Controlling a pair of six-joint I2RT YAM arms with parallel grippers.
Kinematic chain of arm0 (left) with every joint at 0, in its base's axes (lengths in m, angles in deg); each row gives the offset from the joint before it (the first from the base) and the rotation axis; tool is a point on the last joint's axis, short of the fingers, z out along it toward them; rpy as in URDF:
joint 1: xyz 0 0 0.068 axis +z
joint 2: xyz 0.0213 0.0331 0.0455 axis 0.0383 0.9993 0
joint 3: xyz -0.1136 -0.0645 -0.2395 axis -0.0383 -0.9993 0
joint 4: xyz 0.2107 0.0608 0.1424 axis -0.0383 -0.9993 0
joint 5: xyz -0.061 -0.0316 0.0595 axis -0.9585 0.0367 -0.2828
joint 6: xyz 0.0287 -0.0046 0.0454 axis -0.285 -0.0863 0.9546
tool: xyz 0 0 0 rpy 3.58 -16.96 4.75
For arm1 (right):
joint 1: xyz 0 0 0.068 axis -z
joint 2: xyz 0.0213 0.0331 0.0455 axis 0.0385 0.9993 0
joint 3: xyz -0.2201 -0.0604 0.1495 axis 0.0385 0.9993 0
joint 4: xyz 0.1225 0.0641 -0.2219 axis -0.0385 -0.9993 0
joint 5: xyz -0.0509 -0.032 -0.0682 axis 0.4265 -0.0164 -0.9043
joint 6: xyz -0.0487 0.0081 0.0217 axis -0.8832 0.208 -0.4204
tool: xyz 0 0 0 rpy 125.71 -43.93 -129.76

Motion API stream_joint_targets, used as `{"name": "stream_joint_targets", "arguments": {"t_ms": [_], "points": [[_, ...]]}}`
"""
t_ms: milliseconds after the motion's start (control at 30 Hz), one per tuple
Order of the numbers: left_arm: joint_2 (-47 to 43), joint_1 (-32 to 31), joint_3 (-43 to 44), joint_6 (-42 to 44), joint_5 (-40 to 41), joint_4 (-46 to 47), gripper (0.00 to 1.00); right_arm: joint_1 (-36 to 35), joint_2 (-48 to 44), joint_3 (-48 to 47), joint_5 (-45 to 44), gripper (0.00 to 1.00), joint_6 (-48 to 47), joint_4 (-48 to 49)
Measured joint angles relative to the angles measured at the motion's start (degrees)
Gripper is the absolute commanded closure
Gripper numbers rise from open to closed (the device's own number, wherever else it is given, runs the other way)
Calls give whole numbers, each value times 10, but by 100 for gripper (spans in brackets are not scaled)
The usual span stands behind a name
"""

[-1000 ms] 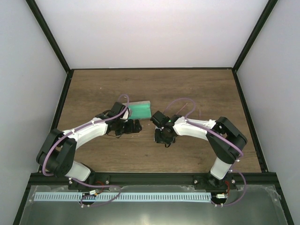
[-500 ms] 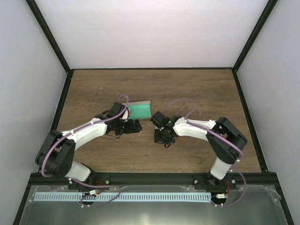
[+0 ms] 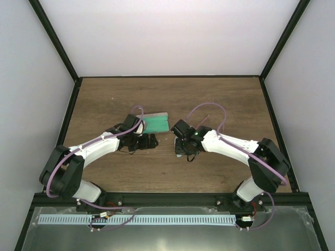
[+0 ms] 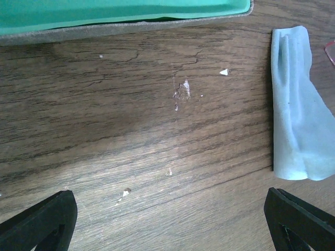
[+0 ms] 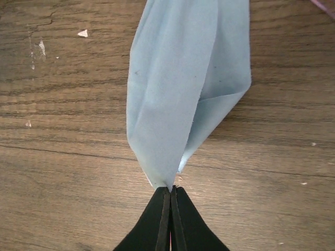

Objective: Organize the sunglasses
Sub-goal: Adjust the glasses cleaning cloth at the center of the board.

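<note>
The sunglasses show as a pink sliver at the right edge of the left wrist view (image 4: 331, 52) and a pink-purple line at the top right of the right wrist view (image 5: 320, 4). In the top view their thin pink arms show behind my right arm. My right gripper (image 5: 170, 189), mid-table in the top view (image 3: 184, 150), is shut on a corner of the light blue cloth (image 5: 183, 89), which trails over the wood. The cloth also shows in the left wrist view (image 4: 298, 115). My left gripper (image 4: 167, 225) is open and empty just in front of the grey case with green lining (image 3: 156, 123).
The case's green lining and grey rim (image 4: 120, 23) run along the top of the left wrist view. The wooden table (image 3: 104, 99) is walled by white panels and black posts. Purple cables loop over both arms.
My right arm's elbow has swung out to the right and its gripper has shifted slightly right and farther back, now shut. My left arm has stayed put.
</note>
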Motion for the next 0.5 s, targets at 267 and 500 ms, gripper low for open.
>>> {"name": "stream_joint_targets", "arguments": {"t_ms": [267,500], "points": [[0,0,0,0,0,1,0,0,-8,-48,-36,99,-50,-56],[-12,1,-2,-16,25,-9,0,-21,52,-121,-21,99,-121,-48]]}}
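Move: The right hand already pinches the near end of the cleaning cloth; the cloth's middle is about 6 cm ahead and 4 below. The open green case lies some 14 cm ahead of the right hand, 12 to its left and 5 below. The sunglasses are about 11 cm ahead, 15 to the right and 6 below. From the left hand, the case is roughly 12 cm ahead, 2 to its right and 4 below. Up first, by about 4 cm with a small drift right, then leftward and a little forward, the right hand swings the pinched cloth end towards the case and the left hand's open fingers, ending some 3 cm left of its start and slightly lower than its peak. The wrist turns about 15 degrees counter-clockwise, fingers kept shut. ##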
